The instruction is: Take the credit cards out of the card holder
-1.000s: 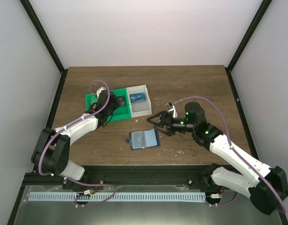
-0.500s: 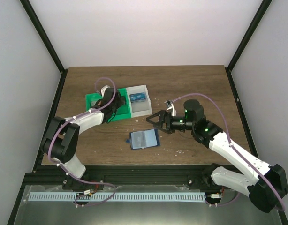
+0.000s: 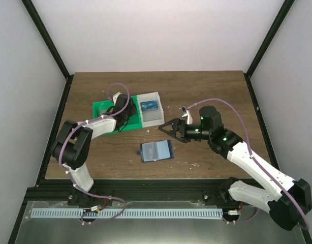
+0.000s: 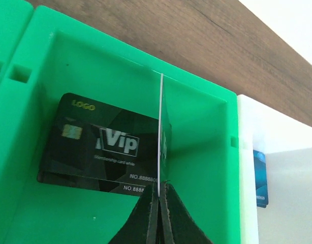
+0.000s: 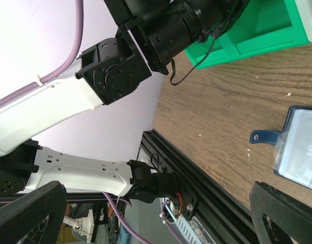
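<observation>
The blue card holder (image 3: pixel 156 151) lies open and flat on the table, and its corner shows in the right wrist view (image 5: pixel 298 147). My left gripper (image 4: pixel 159 185) is shut on a thin credit card (image 4: pixel 160 127), held edge-on and upright inside the green compartment of the tray (image 4: pixel 24 76). A dark credit card (image 4: pixel 100 142) printed "Vip" lies flat in that compartment. A blue credit card (image 4: pixel 261 178) rests in the white compartment. My right gripper (image 3: pixel 169 129) hovers open just above and right of the holder, with nothing between its fingers.
The green-and-white tray (image 3: pixel 102 108) sits at the back left of the wooden table, with the left arm (image 5: pixel 120 66) stretched over it. The black frame rail (image 3: pixel 146 185) runs along the table's near edge.
The left arm has swung its elbow in and reached farther over the tray. The right gripper has stayed in place. The card holder has not moved.
</observation>
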Tool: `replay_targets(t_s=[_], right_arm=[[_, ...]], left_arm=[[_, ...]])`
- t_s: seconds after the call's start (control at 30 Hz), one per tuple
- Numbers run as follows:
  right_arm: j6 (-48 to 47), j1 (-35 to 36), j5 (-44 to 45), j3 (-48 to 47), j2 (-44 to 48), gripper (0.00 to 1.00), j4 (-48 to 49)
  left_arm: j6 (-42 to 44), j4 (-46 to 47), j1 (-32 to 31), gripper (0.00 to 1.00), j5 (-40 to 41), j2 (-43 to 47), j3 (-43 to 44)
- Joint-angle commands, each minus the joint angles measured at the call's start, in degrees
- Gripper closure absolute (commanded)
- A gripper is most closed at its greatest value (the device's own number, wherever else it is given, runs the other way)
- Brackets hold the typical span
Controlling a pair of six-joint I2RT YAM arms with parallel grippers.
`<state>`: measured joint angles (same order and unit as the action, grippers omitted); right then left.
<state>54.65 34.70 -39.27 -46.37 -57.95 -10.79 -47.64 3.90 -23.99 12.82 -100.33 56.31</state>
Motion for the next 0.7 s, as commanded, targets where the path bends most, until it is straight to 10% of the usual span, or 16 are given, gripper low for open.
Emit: replay_targets(t_s=[0.0, 0.67], right_arm=[[-1.99, -0.41, 1.22, -2.42, 0.25, 0.00, -1.71], [-1.61, -0.58, 2.00, -1.81, 1.37, 0.00, -2.87]], left_arm=[[1.85, -0.04, 0.26, 0.95, -0.09, -1.17, 1.93], [4.45, -6.57, 0.30, 0.68, 2.16, 0.90, 6.84]])
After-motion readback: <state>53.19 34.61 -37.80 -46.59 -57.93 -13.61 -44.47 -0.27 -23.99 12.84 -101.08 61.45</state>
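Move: Inside the middle green compartment, the left hand still pinches the upright black card; its middle lies some 3 cm ahead and 3 below. The flat VIP stack is about 3 cm to that hand's left, 4 ahead and 6 below. The blue cards in the white tray lie roughly 8 cm right, 5 ahead, 6 below. From the right hand, the held card is around 24 cm ahead, 15 left and 21 below. Letting go of the upright card at the right end of the VIP stack, the left fingers spread from shut to about a third open, one to each side of it. The hand sinks a touch, then lifts slowly to about 1.5 cm above where it began while easing some 1 cm forward over the compartment, its wrist barely turning. ##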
